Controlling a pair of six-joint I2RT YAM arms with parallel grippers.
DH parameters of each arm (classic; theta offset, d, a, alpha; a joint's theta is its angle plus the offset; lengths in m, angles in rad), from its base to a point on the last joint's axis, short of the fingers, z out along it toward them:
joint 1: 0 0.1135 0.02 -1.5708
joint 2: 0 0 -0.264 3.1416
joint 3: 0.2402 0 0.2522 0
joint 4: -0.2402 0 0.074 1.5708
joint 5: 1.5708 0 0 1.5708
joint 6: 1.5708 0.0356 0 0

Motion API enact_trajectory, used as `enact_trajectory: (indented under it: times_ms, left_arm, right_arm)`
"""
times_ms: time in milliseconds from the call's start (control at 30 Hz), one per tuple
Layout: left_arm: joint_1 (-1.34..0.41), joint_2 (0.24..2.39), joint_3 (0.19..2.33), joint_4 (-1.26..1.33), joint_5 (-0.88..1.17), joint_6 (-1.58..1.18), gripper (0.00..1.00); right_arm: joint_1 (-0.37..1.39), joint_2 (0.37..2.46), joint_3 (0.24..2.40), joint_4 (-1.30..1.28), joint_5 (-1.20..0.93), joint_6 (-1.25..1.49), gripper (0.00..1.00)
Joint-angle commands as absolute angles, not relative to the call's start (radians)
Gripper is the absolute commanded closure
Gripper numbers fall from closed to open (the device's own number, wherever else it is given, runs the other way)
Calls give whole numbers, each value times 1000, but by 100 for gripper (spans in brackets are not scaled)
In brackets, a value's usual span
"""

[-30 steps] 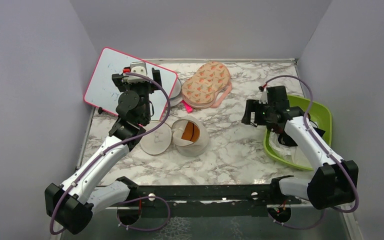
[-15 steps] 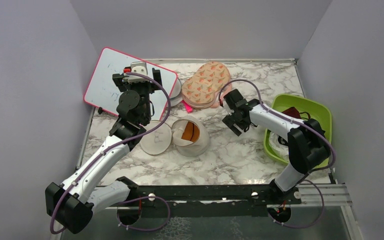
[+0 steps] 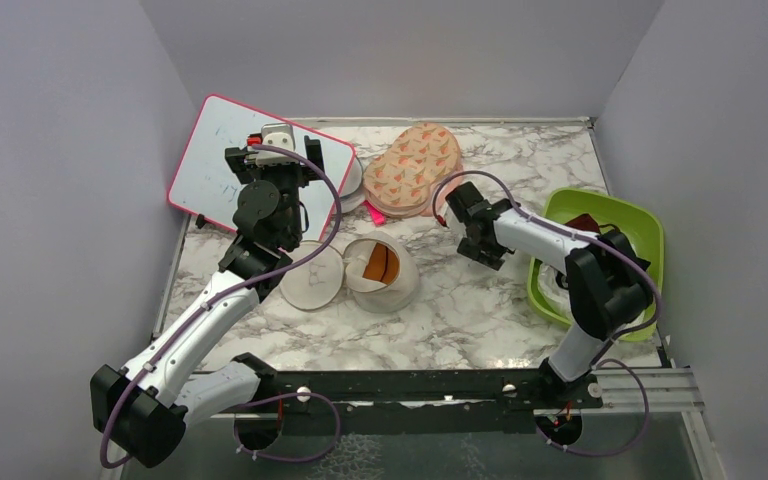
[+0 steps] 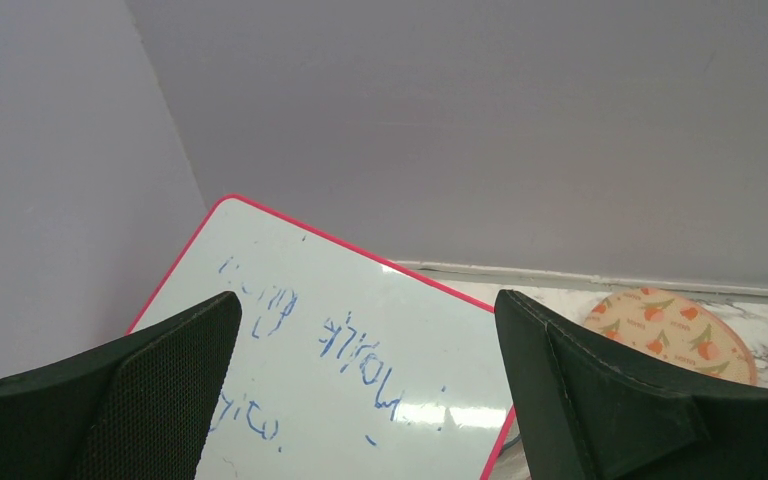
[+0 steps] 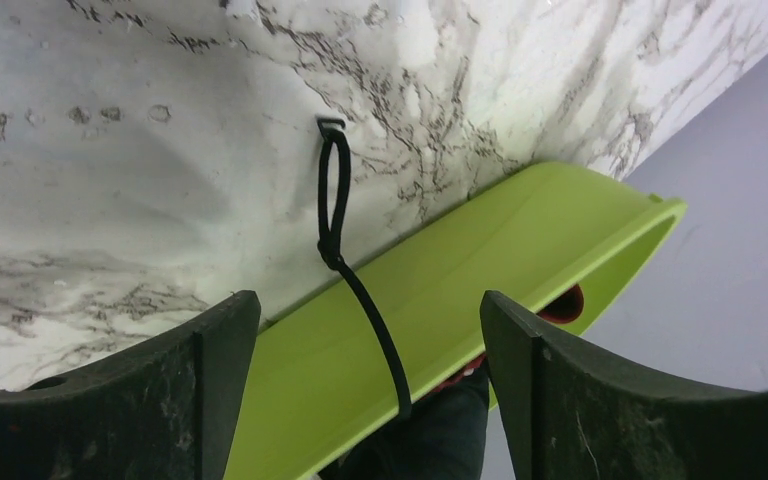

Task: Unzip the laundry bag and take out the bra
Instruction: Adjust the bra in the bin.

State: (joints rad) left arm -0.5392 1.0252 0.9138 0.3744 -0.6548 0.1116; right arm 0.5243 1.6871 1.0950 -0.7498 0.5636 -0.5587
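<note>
The laundry bag (image 3: 397, 285), a round white mesh pod, sits unzipped at the table's middle left. Its flat lid (image 3: 312, 276) lies flipped open beside it on the left. The orange-brown bra (image 3: 381, 263) shows inside the pod. My left gripper (image 3: 272, 152) (image 4: 365, 300) hovers open behind the lid, facing the whiteboard, with nothing between its fingers. To the right of the pod and apart from it, my right gripper (image 3: 472, 226) (image 5: 360, 300) is open and empty, looking toward the green bin.
A pink-rimmed whiteboard (image 3: 222, 160) (image 4: 340, 340) leans at the back left. A peach patterned case (image 3: 415, 165) (image 4: 675, 320) lies at the back centre. The green bin (image 3: 650, 235) (image 5: 480, 260) on the right holds dark red cloth (image 3: 582, 222). A black strap (image 5: 338, 200) hangs over its edge.
My right arm has turned and come lower over the table's middle, right of the pod. The left arm and the pod have not moved.
</note>
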Motion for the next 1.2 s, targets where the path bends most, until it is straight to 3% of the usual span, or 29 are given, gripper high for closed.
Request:
enact_trajectory:
  times_ms: [0, 267, 667, 767, 833, 1000, 1167]
  left_arm:
    - [-544, 1013, 907, 400, -659, 107, 7]
    - [-547, 1004, 904, 406, -663, 110, 7]
    - [-570, 988, 899, 420, -675, 129, 7]
    - [-575, 981, 898, 424, -680, 134, 7]
    - [-574, 978, 897, 426, -683, 136, 7]
    - [-575, 980, 898, 426, -682, 138, 7]
    - [-576, 986, 898, 425, -677, 137, 7]
  right_arm:
    - [509, 1750, 1094, -695, 551, -615, 22]
    - [482, 1806, 1064, -584, 608, -653, 25]
    - [438, 1807, 1010, -520, 598, -673, 55]
    - [437, 1817, 1038, -570, 574, -641, 68]
    - [438, 1810, 1060, -590, 560, -613, 83]
    - [432, 1651, 1045, -526, 451, -543, 98]
    - [355, 1436, 965, -359, 363, -366, 99]
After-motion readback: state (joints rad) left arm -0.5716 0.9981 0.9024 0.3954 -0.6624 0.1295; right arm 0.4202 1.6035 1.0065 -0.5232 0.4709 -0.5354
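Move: The black bra strap that I go for hangs over the bin's left rim, some 3 cm to the right of my right hand, 1 cm ahead and about 4 cm below. Its hook lies on the table, level with me, roughly 2 cm to my left and 6 cm down. Inside the bin, the bra is about 13 cm right and 3 cm back, the dark red cloth 11 cm right and 2 cm ahead. From my left hand the strap is some 48 cm right, 4 cm back and 35 cm below. I bring my open right hand down about 4.5 cm and some 3 cm right, edging forward, to the strap beside the bin's rim, and close the fingers fully to pinch it a little way from its hook. Then I go quickly up about 4.5 cm, drifting left and forward and tilting the wrist some 15 degrees, with the strap held. ##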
